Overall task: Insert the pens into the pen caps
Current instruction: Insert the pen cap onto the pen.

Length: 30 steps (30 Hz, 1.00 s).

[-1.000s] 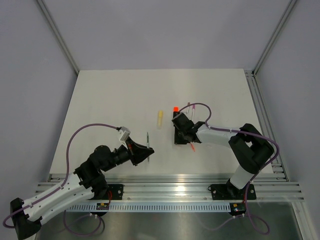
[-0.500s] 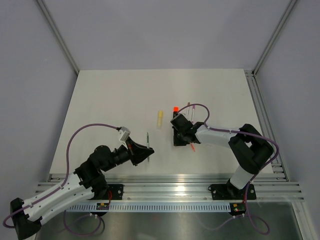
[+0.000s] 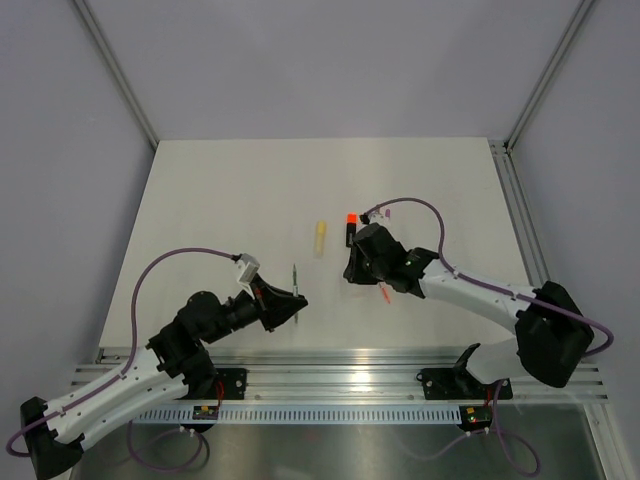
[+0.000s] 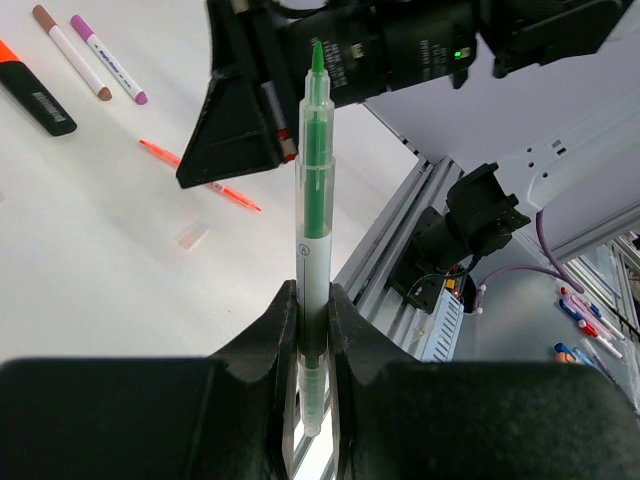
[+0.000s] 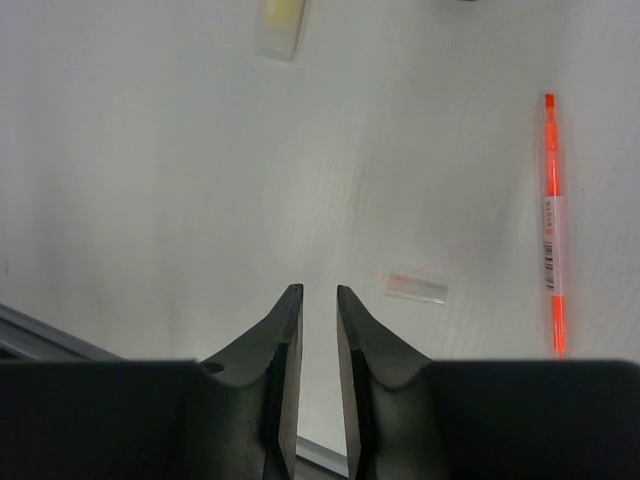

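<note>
My left gripper [image 4: 315, 300] is shut on a thin grey pen [image 4: 312, 200] with a green tip, which points away from the wrist. In the top view that pen [image 3: 295, 275] sticks out beyond the left gripper [image 3: 288, 306] near the table's front. My right gripper [image 5: 317, 290] hovers over bare table with a narrow gap between its jaws and nothing in it. To its right lie a small clear cap [image 5: 416, 288] and an orange-red pen [image 5: 552, 225]. A pale yellow highlighter [image 3: 320, 237] and a black highlighter with an orange end [image 3: 351, 225] lie beyond the right gripper [image 3: 351, 273].
In the left wrist view, a brown-tipped pen [image 4: 72, 52] and a purple-tipped pen [image 4: 108, 60] lie side by side past the black highlighter [image 4: 35, 95]. The aluminium rail [image 3: 340, 372] runs along the near table edge. Grey walls enclose the table.
The right gripper's jaws have parted a little. The right arm's elbow has swung out and down to the right, while its gripper stays near the orange-red pen. The left arm has not moved.
</note>
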Each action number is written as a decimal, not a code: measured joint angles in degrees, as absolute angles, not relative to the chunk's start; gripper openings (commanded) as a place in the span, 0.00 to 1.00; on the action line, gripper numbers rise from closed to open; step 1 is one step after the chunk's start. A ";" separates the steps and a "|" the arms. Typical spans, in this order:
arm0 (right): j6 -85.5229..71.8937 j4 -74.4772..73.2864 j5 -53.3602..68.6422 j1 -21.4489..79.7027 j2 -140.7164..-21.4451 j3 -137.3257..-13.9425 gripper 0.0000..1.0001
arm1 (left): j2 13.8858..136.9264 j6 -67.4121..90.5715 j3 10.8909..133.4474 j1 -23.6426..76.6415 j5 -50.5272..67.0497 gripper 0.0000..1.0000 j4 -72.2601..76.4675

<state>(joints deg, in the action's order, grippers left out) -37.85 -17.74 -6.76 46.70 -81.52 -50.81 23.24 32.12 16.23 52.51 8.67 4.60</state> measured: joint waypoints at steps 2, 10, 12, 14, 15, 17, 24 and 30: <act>-39.75 -17.41 -7.09 46.83 -78.00 -48.88 0.41 | 23.22 31.92 16.23 52.51 8.62 0.00 4.60; -47.37 -16.64 -6.31 46.89 -77.65 -39.03 0.59 | 22.28 31.24 16.23 52.51 8.14 0.00 4.34; -48.73 -15.79 -5.91 46.89 -79.46 -38.96 0.59 | 21.41 31.00 16.23 52.51 7.79 0.00 4.34; -49.63 -14.52 -5.89 46.89 -81.08 -38.98 0.59 | 21.15 30.85 16.23 52.51 7.60 0.00 4.36; -49.98 -14.17 -5.91 46.89 -81.78 -38.98 0.59 | 21.12 30.79 16.21 52.51 7.55 0.00 4.36; -50.46 -13.96 -5.93 46.89 -83.09 -39.22 0.59 | 21.10 30.59 15.94 52.51 7.51 0.00 4.40; -50.85 -13.76 -6.96 46.89 -86.37 -42.22 0.59 | 21.10 30.37 15.27 52.51 7.51 0.00 4.12; -50.65 -13.76 -8.23 46.89 -90.11 -45.65 0.57 | 21.10 30.30 15.27 52.51 7.51 0.00 4.12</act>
<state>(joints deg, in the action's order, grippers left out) -50.65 -13.76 -8.23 46.89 -90.11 -45.65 21.10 30.30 15.27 52.51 7.51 4.12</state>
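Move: Below the right hand, about 8 cm down, the clear pen cap lies on the table roughly 1 cm ahead and 2 cm to the right. The orange pen's middle is some 6 cm ahead and 8 cm right of this hand; the yellow marker is about 17 cm ahead and 10 cm left, and the black highlighter 20 cm straight ahead. From the left hand the cap lies around 14 cm ahead, 17 cm right and 19 cm down. Sinking about 7 cm to just above the table, the right hand first swings back some 4 cm and right 3 cm while its fingers open to over half, then creeps forward nearly 3 cm and left 2 cm, low towards the clear cap. The wrist tips down and turns clockwise, each about 10 degrees. The left hand keeps the green pen gripped, almost still. ##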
